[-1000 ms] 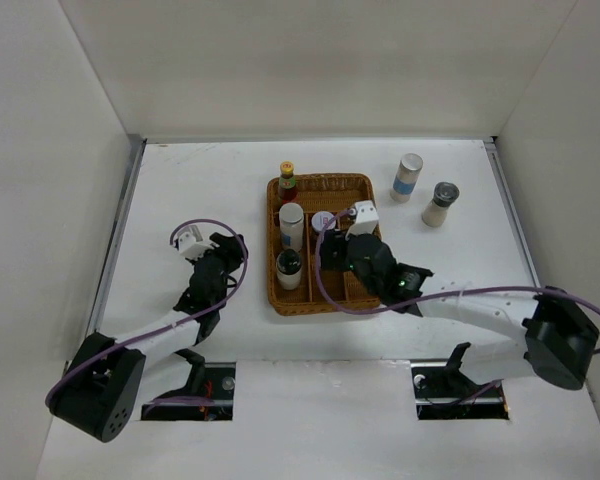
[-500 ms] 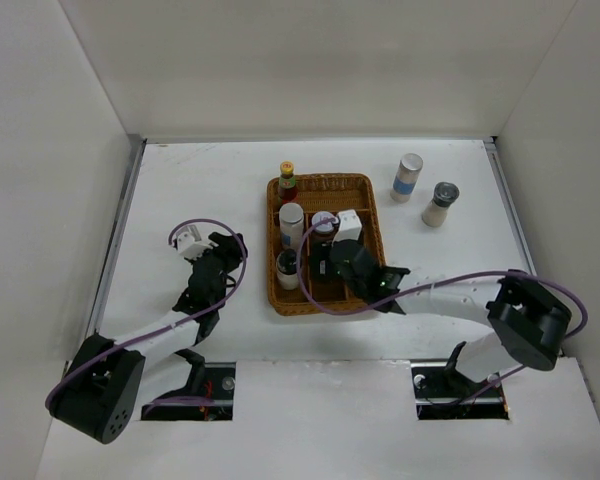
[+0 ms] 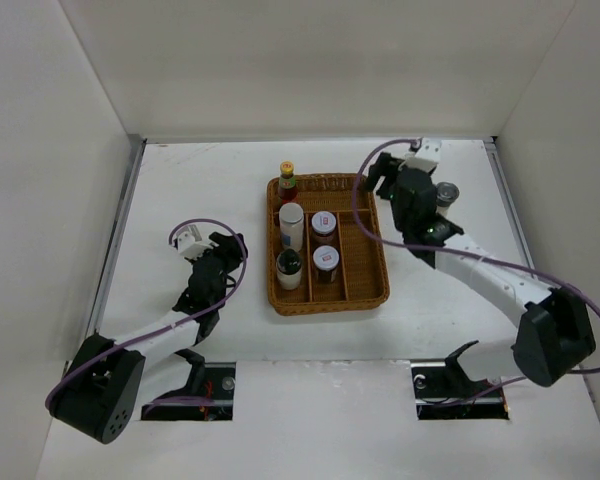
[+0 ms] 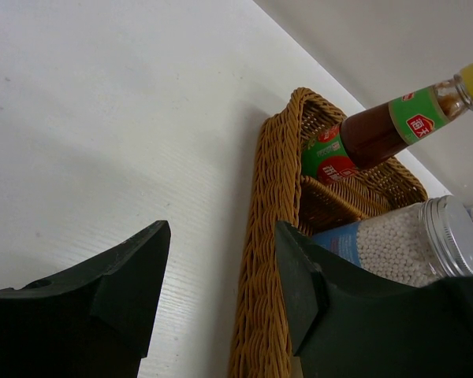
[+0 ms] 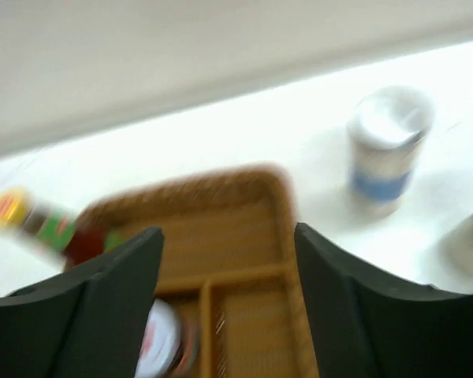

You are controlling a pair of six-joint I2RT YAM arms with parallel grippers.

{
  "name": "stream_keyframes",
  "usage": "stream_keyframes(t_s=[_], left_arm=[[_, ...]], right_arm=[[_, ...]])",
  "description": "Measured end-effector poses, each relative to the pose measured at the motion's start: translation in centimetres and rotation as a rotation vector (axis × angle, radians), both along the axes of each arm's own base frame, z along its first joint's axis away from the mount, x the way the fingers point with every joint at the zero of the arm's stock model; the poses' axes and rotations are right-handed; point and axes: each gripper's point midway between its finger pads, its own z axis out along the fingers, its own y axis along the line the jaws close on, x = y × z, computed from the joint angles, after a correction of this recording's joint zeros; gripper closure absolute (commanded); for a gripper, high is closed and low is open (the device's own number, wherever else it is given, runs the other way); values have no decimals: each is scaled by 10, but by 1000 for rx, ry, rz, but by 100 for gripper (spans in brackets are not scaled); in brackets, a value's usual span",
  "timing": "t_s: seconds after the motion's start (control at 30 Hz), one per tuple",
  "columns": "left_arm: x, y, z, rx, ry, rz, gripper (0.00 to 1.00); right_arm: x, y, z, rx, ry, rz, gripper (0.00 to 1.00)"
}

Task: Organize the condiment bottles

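Note:
The wicker tray holds a dark sauce bottle with a yellow cap, a white cylinder, a black-capped bottle and two white-topped jars. My right gripper is open and empty above the tray's far right corner. Its blurred wrist view shows a blue-banded silver-lidded cylinder on the table ahead. Another cylinder stands beside the arm. My left gripper is open and empty left of the tray. Its view shows the sauce bottle and the white cylinder.
The tray's right column shows bare wicker. White walls close the table at the back and both sides. The tray's left rim lies between my left fingers in the left wrist view.
My right gripper has left the tray's middle column, where a second white-topped jar now stands, and swung up to the far right by the two cylinders. The left arm has not moved.

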Motion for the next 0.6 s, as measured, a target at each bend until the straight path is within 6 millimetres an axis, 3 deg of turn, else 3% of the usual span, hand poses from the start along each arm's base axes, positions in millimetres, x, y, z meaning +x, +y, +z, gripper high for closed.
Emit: stream_keyframes(t_s=[0.13, 0.23, 0.37, 0.5, 0.6], left_arm=[[0, -1, 1, -2, -2, -4, 46], [-1, 0, 2, -5, -8, -5, 46], [-1, -1, 2, -5, -9, -7, 46], [-1, -1, 1, -4, -6, -7, 46], [-1, -1, 1, -4, -6, -8, 46]], right_arm=[[44, -53, 31, -61, -43, -156, 1], [73, -87, 30, -107, -19, -238, 0], [99, -113, -13, -177, 103, -273, 0], [105, -115, -65, -220, 233, -238, 0], [108, -115, -88, -230, 289, -212, 3]])
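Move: The silver-lidded bottle with the blue label, still on the table, lies about 12 cm ahead of the empty right hand, 10 cm to its right and some 14 cm below. The dark-capped shaker stands roughly 4 cm ahead and 17 cm to the right of that hand; the tray's middle is about 6 cm back and 12 cm left, both lower still. From the idle left hand the bottle is some 17 cm ahead and 43 cm right, about level. Fast and on a slant, forward and right by about 16 cm, the right hand leaves the tray for the blue-labelled bottle, rising slightly at first and then sinking some 12 cm from its highest point. On the way the fingers open to full width and the wrist tips down, rolls left side down and swings a little clockwise, bringing the open fingers to either side of the bottle's lid as seen from the wrist. ##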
